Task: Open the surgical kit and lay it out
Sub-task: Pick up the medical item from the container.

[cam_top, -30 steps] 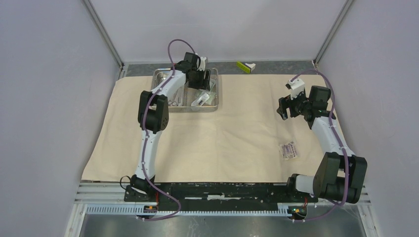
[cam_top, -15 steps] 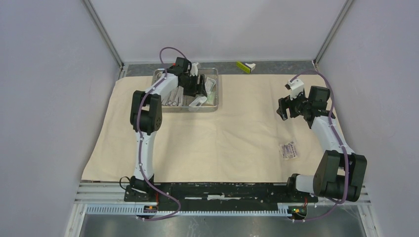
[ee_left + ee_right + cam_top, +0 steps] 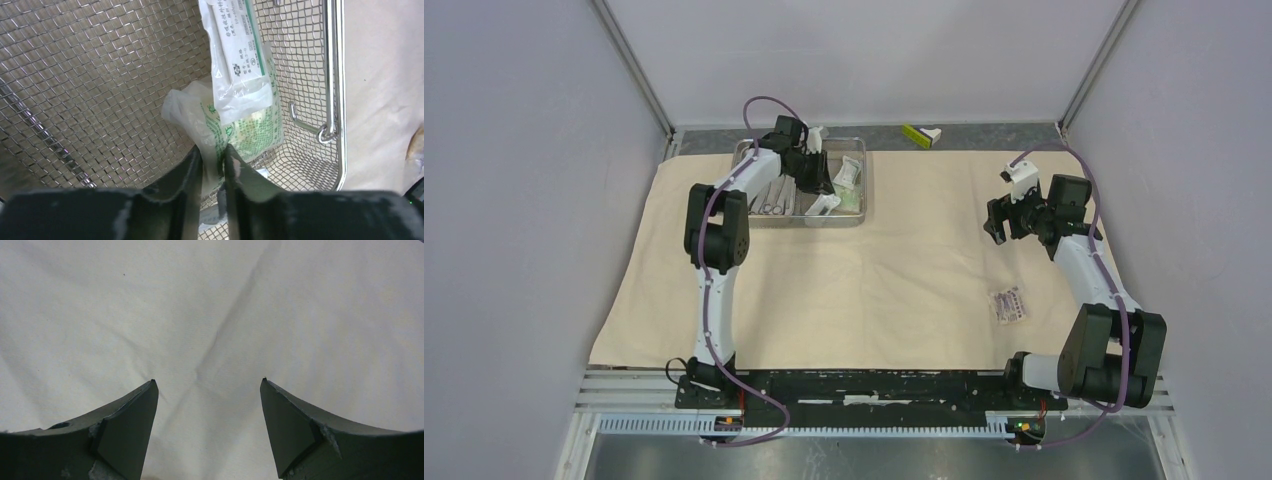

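The beige cloth wrap [image 3: 874,280] lies spread flat on the table. At its far left stands the steel tray [image 3: 804,222], with a mesh inner tray [image 3: 100,75] inside. My left gripper [image 3: 812,170] reaches down into it, shut on one edge of a green-printed packet [image 3: 250,125]; its jaws pinch the film [image 3: 212,156]. A white packet [image 3: 237,50] lies partly on top of the green one. Thin metal instruments [image 3: 774,205] lie in the tray's left half. Another sealed packet [image 3: 1008,304] lies on the cloth at the right. My right gripper [image 3: 999,220] hovers open over bare cloth [image 3: 207,382].
A small yellow-green and white object [image 3: 921,134] lies beyond the cloth's far edge. The inner tray's wire handle [image 3: 327,130] stands just right of the held packet. Grey walls close in the left, right and far sides.
My left gripper has shifted slightly inside the tray and closed on the green packet. The right arm has hardly moved.
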Controlling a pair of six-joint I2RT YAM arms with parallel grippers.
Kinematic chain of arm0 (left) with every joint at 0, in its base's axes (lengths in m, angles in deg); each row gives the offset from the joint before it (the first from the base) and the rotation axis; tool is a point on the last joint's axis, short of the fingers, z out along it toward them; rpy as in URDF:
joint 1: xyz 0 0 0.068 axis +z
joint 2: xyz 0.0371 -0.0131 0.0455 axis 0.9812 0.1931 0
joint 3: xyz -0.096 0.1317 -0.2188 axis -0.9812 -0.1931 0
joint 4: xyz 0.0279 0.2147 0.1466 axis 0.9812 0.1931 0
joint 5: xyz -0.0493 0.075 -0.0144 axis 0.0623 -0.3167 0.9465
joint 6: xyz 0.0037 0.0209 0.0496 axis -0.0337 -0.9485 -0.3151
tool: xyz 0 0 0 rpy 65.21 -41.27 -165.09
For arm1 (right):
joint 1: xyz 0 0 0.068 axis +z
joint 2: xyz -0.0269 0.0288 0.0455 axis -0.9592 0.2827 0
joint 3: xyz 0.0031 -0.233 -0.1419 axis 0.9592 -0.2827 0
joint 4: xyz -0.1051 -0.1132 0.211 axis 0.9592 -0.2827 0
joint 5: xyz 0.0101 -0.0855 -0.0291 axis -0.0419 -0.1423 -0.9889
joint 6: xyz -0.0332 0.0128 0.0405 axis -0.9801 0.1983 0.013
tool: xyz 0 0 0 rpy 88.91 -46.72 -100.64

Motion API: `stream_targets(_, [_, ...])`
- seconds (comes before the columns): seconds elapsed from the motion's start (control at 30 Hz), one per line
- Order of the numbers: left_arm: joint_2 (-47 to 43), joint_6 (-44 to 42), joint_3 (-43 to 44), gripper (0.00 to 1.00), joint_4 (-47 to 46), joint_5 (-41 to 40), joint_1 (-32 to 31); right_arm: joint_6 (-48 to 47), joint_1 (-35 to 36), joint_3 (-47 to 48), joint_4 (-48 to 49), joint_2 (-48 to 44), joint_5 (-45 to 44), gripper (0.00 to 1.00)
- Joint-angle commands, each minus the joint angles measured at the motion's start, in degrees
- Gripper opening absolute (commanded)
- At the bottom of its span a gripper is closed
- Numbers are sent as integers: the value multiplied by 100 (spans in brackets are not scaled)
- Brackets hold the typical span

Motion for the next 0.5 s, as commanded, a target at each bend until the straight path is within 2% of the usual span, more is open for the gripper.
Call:
stream_targets(0.0, [-284,18,405,23,140,182,42,-67,9,40,46,18,-40,82])
stream_targets(0.17, [-616,-186,392,3,179,10,51,-74,7,42,30,-15,-22,82])
stream_targets(0.47, [-1562,-666,38,2,100,-233,33,-49,7,37,50,-83,-18,82])
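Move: From the left gripper, the medical item, a clear bag with green print, has its middle about 4 cm right, 1 cm ahead and 1 cm below, its loose end already between the half-shut fingers. A white packet overlaps the bag, 6 cm ahead and 4 cm right of the hand. A tube packet lies 3 cm back and 1 cm left, and the scissors 10 cm left and 4 cm back. From the right gripper, the bag is some 29 cm left and 11 cm ahead. Finish closing the left gripper on the loose end of the green-printed bag, pinching it between the fingertips. Begin lifting gently as the fingers shut, then draw the bag faster, almost straight up out of the basket, about 7 cm in all, letting the fingertips tip up slightly. ##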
